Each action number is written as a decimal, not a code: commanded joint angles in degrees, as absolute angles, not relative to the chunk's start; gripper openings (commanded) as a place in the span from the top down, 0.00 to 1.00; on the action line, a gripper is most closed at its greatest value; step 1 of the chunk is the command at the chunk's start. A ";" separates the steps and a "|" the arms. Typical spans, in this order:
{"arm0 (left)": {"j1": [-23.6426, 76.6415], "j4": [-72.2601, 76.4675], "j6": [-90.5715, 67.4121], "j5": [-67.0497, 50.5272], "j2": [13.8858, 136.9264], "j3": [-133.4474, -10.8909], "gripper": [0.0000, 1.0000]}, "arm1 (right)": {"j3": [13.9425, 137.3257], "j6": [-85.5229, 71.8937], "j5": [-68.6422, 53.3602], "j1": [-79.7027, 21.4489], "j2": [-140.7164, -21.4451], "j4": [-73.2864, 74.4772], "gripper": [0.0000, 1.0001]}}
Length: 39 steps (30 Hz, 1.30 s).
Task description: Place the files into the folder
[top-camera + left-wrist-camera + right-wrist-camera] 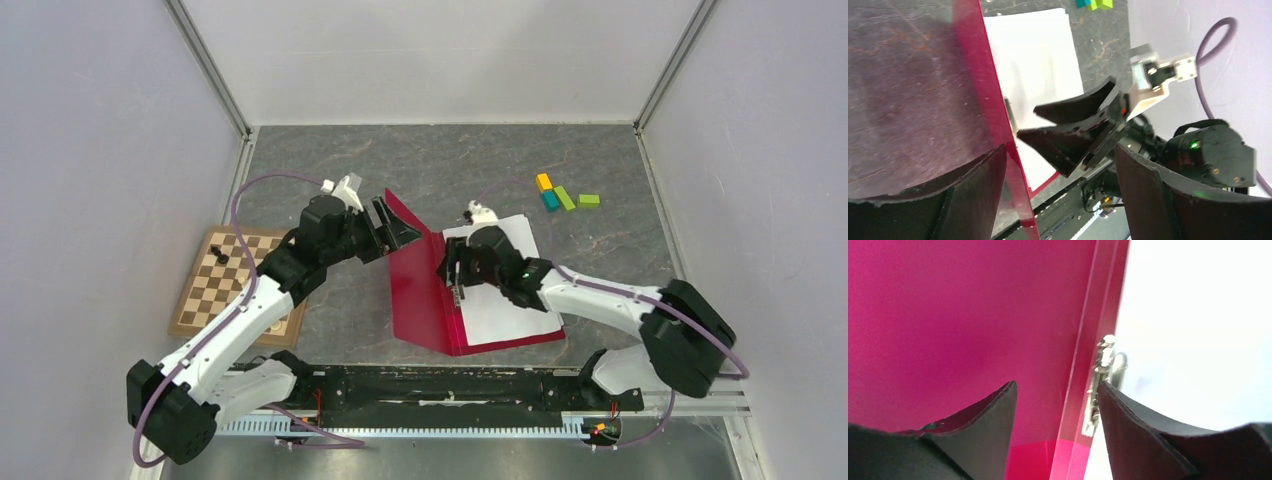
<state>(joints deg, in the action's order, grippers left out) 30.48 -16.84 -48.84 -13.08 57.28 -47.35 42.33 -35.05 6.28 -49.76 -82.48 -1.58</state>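
The crimson folder lies open, its left cover tilted up off the table. White files rest on its right half. My left gripper is open wide at the cover's top corner. In the left wrist view the cover's edge passes between the fingers, close to the left one, with no grip on it. My right gripper hovers over the spine and is open, nothing between its fingers. The metal clip shows just beside its right finger, at the edge of the white sheets.
A wooden chessboard with a black piece lies left of the folder, under the left arm. Several coloured blocks sit at the back right. Grey walls close in both sides and the back.
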 commanded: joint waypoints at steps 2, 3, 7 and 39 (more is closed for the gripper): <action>34.36 -9.06 -52.18 -15.25 60.31 -52.56 0.15 | 40.33 -30.78 13.49 -44.28 -71.51 3.24 0.30; 35.35 -8.29 -52.21 -14.98 61.26 -53.31 0.15 | 39.90 -30.15 15.64 -43.48 -69.19 4.76 0.28; 39.53 -3.22 -52.89 -14.86 65.80 -55.13 0.15 | 39.26 -27.31 22.19 -41.15 -61.91 9.90 0.18; 49.66 28.99 -60.46 -22.77 106.98 -60.10 0.14 | 31.92 -27.55 39.63 -40.43 -39.94 27.26 0.02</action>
<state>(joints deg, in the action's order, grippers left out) 49.19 25.52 -58.48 -21.76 103.98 -61.08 35.86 -26.33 42.63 -40.53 -37.76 30.15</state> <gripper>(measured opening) 0.851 0.979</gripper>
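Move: The folder's raised red cover leans by the left fingers, its middle about 5 cm to the left hand's right, 4 cm back and some 9 cm lower. The white papers lie 23 cm right of that hand, 3 cm back and 17 cm down. From the right hand the cover's middle is about 5 cm left, 4 cm back and 4 cm higher; the metal clip is 1 cm right, 3 cm back, the papers 13 cm right, 3 cm back, both some 4 cm below. Bring the open left gripper about 22 cm to the right, pushing the raised cover over the spine towards the papers: rise slightly first, turn some 25 degrees clockwise, then sink about 10 cm to lay the cover down. Meanwhile clear the right gripper out of the cover's way, up and some 23 cm right, opening it wide and turning it clockwise, then dip it a little by the folder's right edge. ##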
